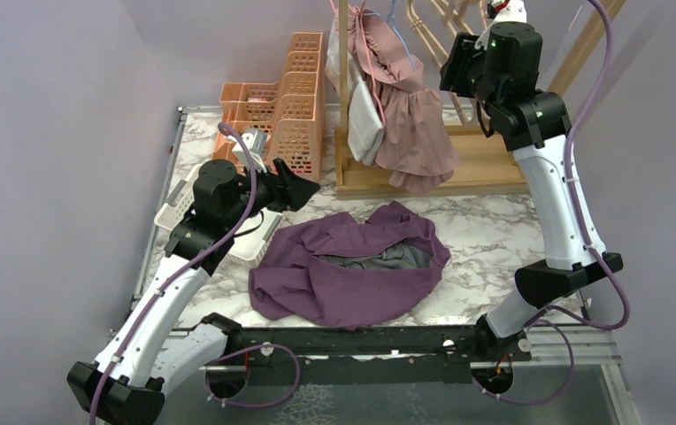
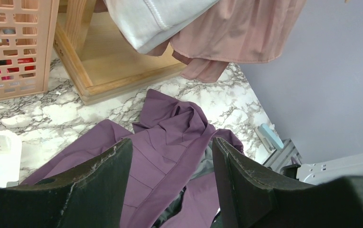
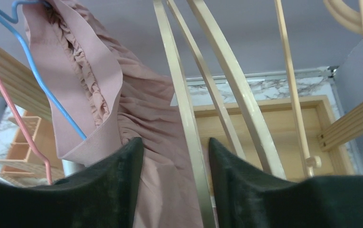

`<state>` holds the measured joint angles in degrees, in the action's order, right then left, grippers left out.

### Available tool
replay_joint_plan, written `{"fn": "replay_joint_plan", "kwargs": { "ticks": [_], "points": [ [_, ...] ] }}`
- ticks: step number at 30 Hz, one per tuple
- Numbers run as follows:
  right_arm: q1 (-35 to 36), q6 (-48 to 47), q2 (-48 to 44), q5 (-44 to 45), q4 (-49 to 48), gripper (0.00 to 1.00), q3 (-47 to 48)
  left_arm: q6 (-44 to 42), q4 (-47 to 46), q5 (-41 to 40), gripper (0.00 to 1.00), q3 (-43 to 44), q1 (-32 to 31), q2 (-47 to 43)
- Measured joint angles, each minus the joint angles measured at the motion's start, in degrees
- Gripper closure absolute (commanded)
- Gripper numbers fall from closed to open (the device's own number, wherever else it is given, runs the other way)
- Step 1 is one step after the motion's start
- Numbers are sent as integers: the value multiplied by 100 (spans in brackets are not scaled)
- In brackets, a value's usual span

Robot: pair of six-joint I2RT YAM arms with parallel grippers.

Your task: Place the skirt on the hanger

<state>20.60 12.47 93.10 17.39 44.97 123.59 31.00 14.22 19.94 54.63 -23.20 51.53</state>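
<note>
A purple skirt (image 1: 352, 266) with grey lining lies crumpled on the marble table in front of the arms. My left gripper (image 1: 303, 188) hovers open above its left edge with nothing between the fingers. In the left wrist view the skirt (image 2: 170, 118) lies below and beyond that gripper (image 2: 172, 145). My right gripper (image 1: 452, 66) is raised at the rack, open among several bare beige hangers (image 1: 441, 22). In the right wrist view one thin beige hanger bar (image 3: 184, 118) runs through the gap of that gripper (image 3: 176, 147); I cannot tell whether it touches a finger.
A pink skirt (image 1: 414, 124) hangs on a blue hanger (image 3: 51, 95) beside a white garment (image 1: 365, 115) on the wooden rack (image 1: 485, 168). Orange baskets (image 1: 290, 97) stand at the back left. A white tray (image 1: 175, 212) sits under the left arm.
</note>
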Motion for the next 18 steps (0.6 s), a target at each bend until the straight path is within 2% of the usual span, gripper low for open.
{"fn": "replay_joint_plan", "kwargs": {
  "ticks": [4,7,18],
  "points": [
    [-7,-142,2,-153,-35,81,0,0,0,0,35,0,0,0],
    [-9,-308,2,-354,-85,97,0,-2,0,0,35,0,0,-2],
    [-9,-979,-168,-487,-713,99,-280,-66,4,0,35,7,0,-9]
  ]
}}
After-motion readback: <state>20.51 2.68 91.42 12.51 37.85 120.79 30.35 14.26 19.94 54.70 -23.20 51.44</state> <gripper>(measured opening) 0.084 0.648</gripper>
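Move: The near arm of the closest wooden hanger already stands between the right hand's open fingers, roughly 1 cm ahead of the hand point, level and neither left nor right. The next wooden hanger is about 3 cm ahead and 4 cm right; the hanging pink skirt's middle lies some 3 cm ahead, 12 cm left and 15 cm below. From the left hand, that near hanger arm is roughly 17 cm ahead, 29 cm right and 14 cm above. Staying nearly in place at first, the right hand shuts its open fingers on the wooden hanger's near arm, pinching it while easing about 1 cm left. Then it rises some 2 cm with the grip kept, turning about 10 degrees: left side dipping, fingertips tipping up and swinging counter-clockwise. ##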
